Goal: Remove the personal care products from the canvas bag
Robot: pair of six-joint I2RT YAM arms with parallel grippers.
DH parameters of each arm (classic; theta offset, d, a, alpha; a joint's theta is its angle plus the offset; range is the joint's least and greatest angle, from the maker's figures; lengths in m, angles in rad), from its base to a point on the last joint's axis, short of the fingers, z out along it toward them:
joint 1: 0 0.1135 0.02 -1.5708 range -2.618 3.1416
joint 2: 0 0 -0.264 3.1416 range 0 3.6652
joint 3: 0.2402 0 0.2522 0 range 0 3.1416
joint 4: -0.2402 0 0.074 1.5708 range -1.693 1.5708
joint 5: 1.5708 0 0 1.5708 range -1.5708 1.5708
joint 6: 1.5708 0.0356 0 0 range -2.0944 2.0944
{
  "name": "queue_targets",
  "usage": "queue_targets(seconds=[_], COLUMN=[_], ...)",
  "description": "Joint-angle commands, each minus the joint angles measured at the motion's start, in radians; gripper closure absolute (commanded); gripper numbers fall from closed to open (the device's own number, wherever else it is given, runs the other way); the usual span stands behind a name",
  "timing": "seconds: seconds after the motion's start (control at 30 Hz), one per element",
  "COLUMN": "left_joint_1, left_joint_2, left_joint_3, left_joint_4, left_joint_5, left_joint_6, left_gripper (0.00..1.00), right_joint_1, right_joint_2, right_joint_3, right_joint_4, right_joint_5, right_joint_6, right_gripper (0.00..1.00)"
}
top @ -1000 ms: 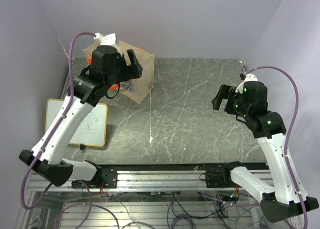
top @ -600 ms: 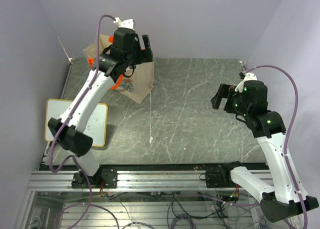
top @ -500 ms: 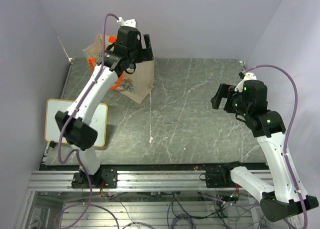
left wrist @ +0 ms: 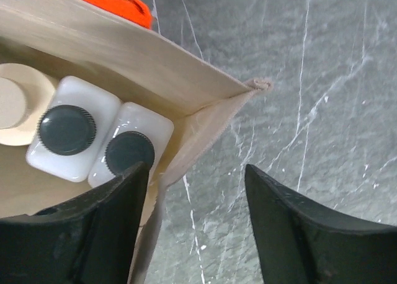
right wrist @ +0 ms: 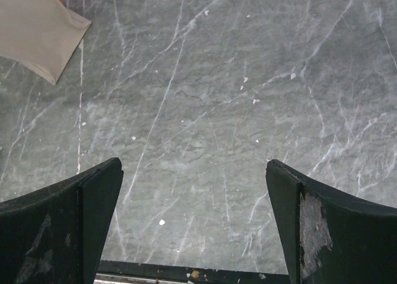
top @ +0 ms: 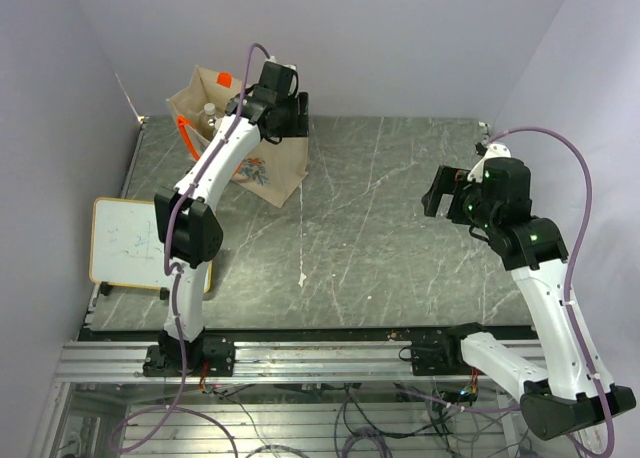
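The beige canvas bag [top: 262, 168] with orange handles stands open at the back left of the table. My left gripper [top: 292, 113] hovers open over the bag's right corner. In the left wrist view the bag's rim [left wrist: 186, 67] runs across the frame, and inside stand two white squarish bottles with dark round caps [left wrist: 67, 130] [left wrist: 129, 152] and a cream-coloured bottle [left wrist: 18, 104]. My left gripper [left wrist: 197, 172] straddles the bag's corner wall, its left finger inside by the bottles. My right gripper [top: 438, 193] is open and empty over the table at the right.
A small whiteboard [top: 150, 244] lies flat at the left front. The grey marble table [top: 400, 238] spreads between the arms. A corner of the bag [right wrist: 38, 30] shows at the top left of the right wrist view.
My left arm has stretched out and swung right, from over the bag's middle to its right corner. A clear bottle now shows in the bag's mouth. The right arm has not moved.
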Motion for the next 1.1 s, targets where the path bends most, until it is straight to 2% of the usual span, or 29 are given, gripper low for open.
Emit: queue_targets(seconds=[0.0, 0.17, 0.2, 0.3, 0.43, 0.57, 0.87, 1.07], left_joint_1=[0.004, 0.003, 0.003, 0.003, -0.007, -0.046, -0.22, -0.32], left_joint_2=[0.029, 0.034, 0.034, 0.03, -0.003, -0.06, -0.131, -0.224], left_joint_3=[0.052, 0.036, 0.033, 0.022, -0.019, -0.1, -0.14, -0.255], left_joint_4=[-0.029, -0.013, -0.013, -0.014, 0.004, 0.039, -0.008, 0.003], left_joint_5=[0.1, 0.184, 0.201, 0.258, 0.332, 0.346, 0.243, 0.247], left_joint_6=[0.023, 0.029, 0.028, 0.013, -0.008, -0.015, 0.053, 0.036], left_gripper=[0.31, 0.63, 0.72, 0.92, 0.93, 0.93, 0.93, 0.93], right_joint_1=[-0.006, -0.007, -0.006, -0.005, 0.0, 0.007, 0.039, 0.039], right_joint_2=[0.013, 0.03, 0.03, 0.034, 0.044, 0.05, 0.085, 0.077], right_joint_3=[-0.004, -0.004, -0.006, -0.01, -0.016, -0.027, 0.002, -0.01], right_joint_4=[0.028, 0.024, 0.025, 0.029, 0.034, 0.038, 0.021, 0.002], right_joint_5=[0.023, 0.011, 0.007, -0.005, -0.021, -0.031, -0.039, -0.065], right_joint_6=[-0.008, -0.007, -0.006, -0.003, 0.005, 0.02, 0.048, 0.078], right_gripper=[0.0, 0.0, 0.0, 0.0, 0.0, 0.0, 0.0, 0.01])
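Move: The canvas bag's right side rim runs between the open left fingers, about 1 cm ahead, 1 cm right and 3 cm below the hand point. The rim's far right corner is roughly 4 cm ahead, 5 cm right and 3 cm down. Inside the bag, the nearest dark-capped bottle sits some 2 cm ahead, 5 cm left and 10 cm down. From the right hand, the side rim is about 20 cm ahead, 31 cm left and 6 cm lower. The bag's right side rim, close to its far corner, gets pinched as the left fingers close almost fully, the hand easing about 2 cm down and 2 cm right. Keeping that pinch, the left hand drags the rim back some 7 cm and right about 4 cm, speeding up, with roughly 15 degrees of clockwise turn in all. The empty right hand stays open, sinking nearly 3 cm and drifting 2 cm left. ##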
